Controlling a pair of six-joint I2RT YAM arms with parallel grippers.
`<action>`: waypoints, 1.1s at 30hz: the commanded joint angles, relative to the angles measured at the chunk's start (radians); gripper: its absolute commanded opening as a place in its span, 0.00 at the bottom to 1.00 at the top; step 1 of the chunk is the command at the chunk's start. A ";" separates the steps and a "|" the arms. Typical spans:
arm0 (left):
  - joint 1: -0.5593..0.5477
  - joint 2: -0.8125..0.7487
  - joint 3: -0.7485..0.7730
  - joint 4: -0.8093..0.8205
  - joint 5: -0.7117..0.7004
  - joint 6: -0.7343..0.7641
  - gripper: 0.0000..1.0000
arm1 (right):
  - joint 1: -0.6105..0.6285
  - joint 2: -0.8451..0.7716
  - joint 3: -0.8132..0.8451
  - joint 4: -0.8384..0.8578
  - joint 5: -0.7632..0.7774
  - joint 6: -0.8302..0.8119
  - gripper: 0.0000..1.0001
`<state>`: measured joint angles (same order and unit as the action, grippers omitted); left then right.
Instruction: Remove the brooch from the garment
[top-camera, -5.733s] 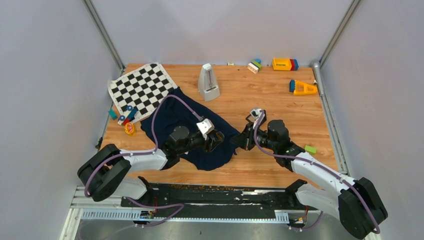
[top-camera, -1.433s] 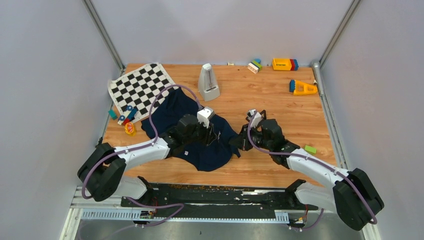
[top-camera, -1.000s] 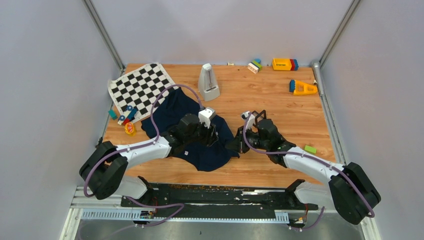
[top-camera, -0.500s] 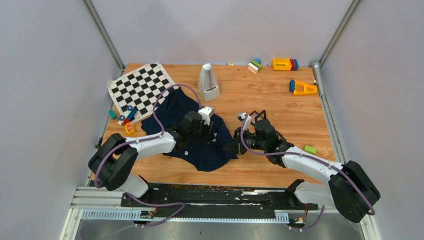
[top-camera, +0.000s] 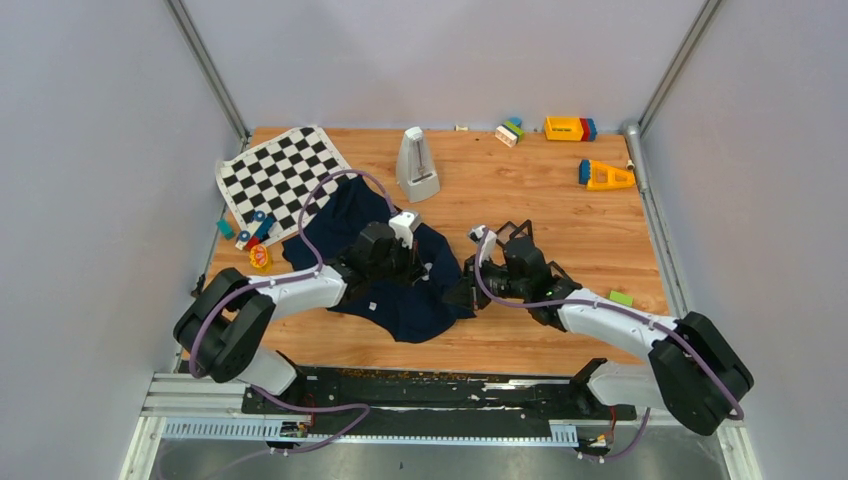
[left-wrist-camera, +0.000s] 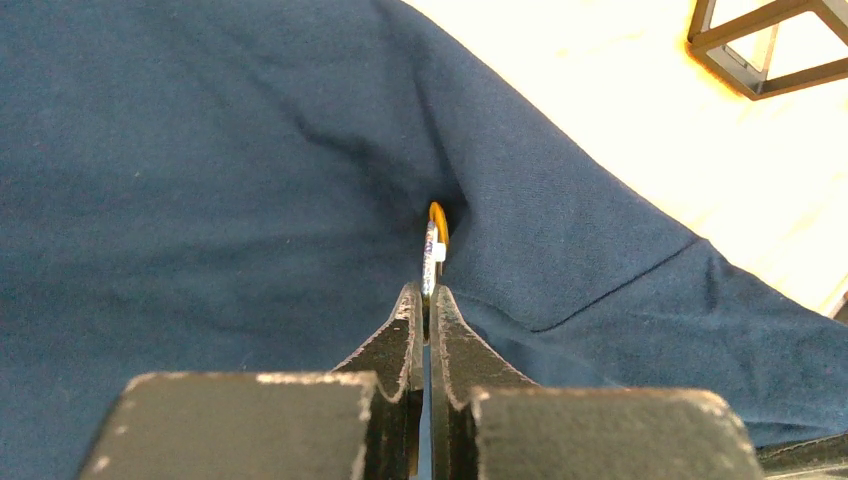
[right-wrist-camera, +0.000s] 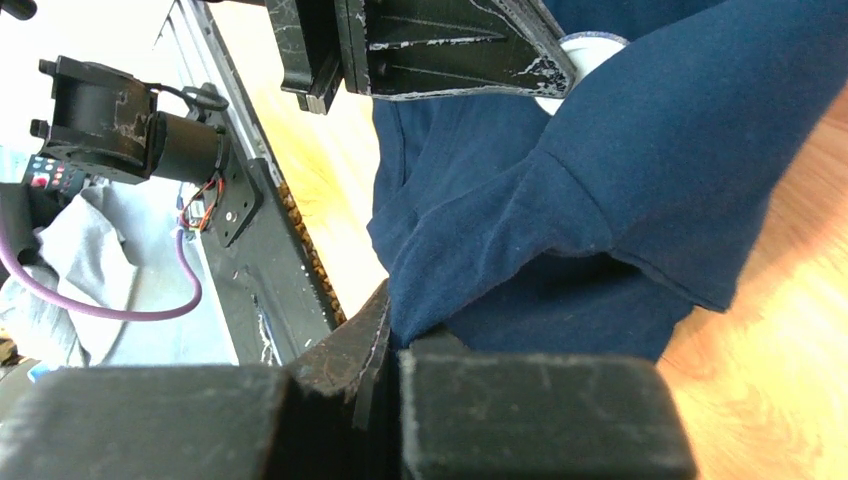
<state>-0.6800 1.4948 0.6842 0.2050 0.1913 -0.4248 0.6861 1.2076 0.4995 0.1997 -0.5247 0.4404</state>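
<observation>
The garment (top-camera: 340, 225) is a dark navy shirt lying crumpled on the wooden table, left of centre. In the left wrist view the brooch (left-wrist-camera: 433, 250) shows edge-on as a thin silver disc standing up from a fold of the garment (left-wrist-camera: 200, 180). My left gripper (left-wrist-camera: 424, 298) is shut on the brooch's near edge. In the right wrist view the brooch (right-wrist-camera: 590, 52) peeks out white behind the left fingers (right-wrist-camera: 450, 45). My right gripper (right-wrist-camera: 392, 322) is shut on a fold at the garment's (right-wrist-camera: 640, 170) right edge, a little to the right of the left gripper (top-camera: 424, 268).
A checkered mat (top-camera: 283, 175) lies at the back left with small toys (top-camera: 252, 235) at its near edge. A grey-white metronome (top-camera: 417, 165) stands behind the shirt. A black wire frame (left-wrist-camera: 765, 40) sits beside the right wrist. Coloured blocks (top-camera: 569, 128) and an orange wedge (top-camera: 606, 176) lie at the back right.
My left gripper has closed from open onto the brooch. The right arm has drawn leftward toward the shirt, still gripping the cloth.
</observation>
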 joint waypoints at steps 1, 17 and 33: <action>0.005 -0.091 -0.063 0.133 -0.074 -0.026 0.00 | 0.038 0.055 0.073 0.035 -0.086 -0.031 0.00; 0.004 -0.521 -0.336 0.366 -0.289 -0.004 0.00 | 0.075 0.097 0.121 0.009 -0.055 -0.030 0.24; 0.007 -0.602 -0.389 0.532 -0.029 -0.040 0.00 | 0.002 0.014 0.179 0.138 0.115 0.143 0.85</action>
<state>-0.6781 0.9051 0.3042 0.5964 0.0628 -0.4450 0.7204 1.2266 0.6510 0.2234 -0.4500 0.5056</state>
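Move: The brooch is already pinched in the left fingertips, its middle about 1 cm ahead, 2 cm right and 1 cm below that hand. From there the garment's white tag is about 8 cm left, 7 cm back and 6 cm lower; the metronome stands some 17 cm straight ahead, 2 cm higher. From the right hand, shut on a fold of the garment, the brooch is about 6 cm ahead, 5 cm left and 4 cm lower, and a black frame is some 14 cm ahead, 13 cm right and 9 cm lower. Keeping its pinch on the brooch, the left hand pulls left about 6 cm and mostly up, some 12 cm in all, easing back at the end as its fingers tilt up towards level. The right hand keeps the fold while drifting a few centimetres left and back, then opens wide, lets the cloth go and lifts about 6 cm while moving forward. ##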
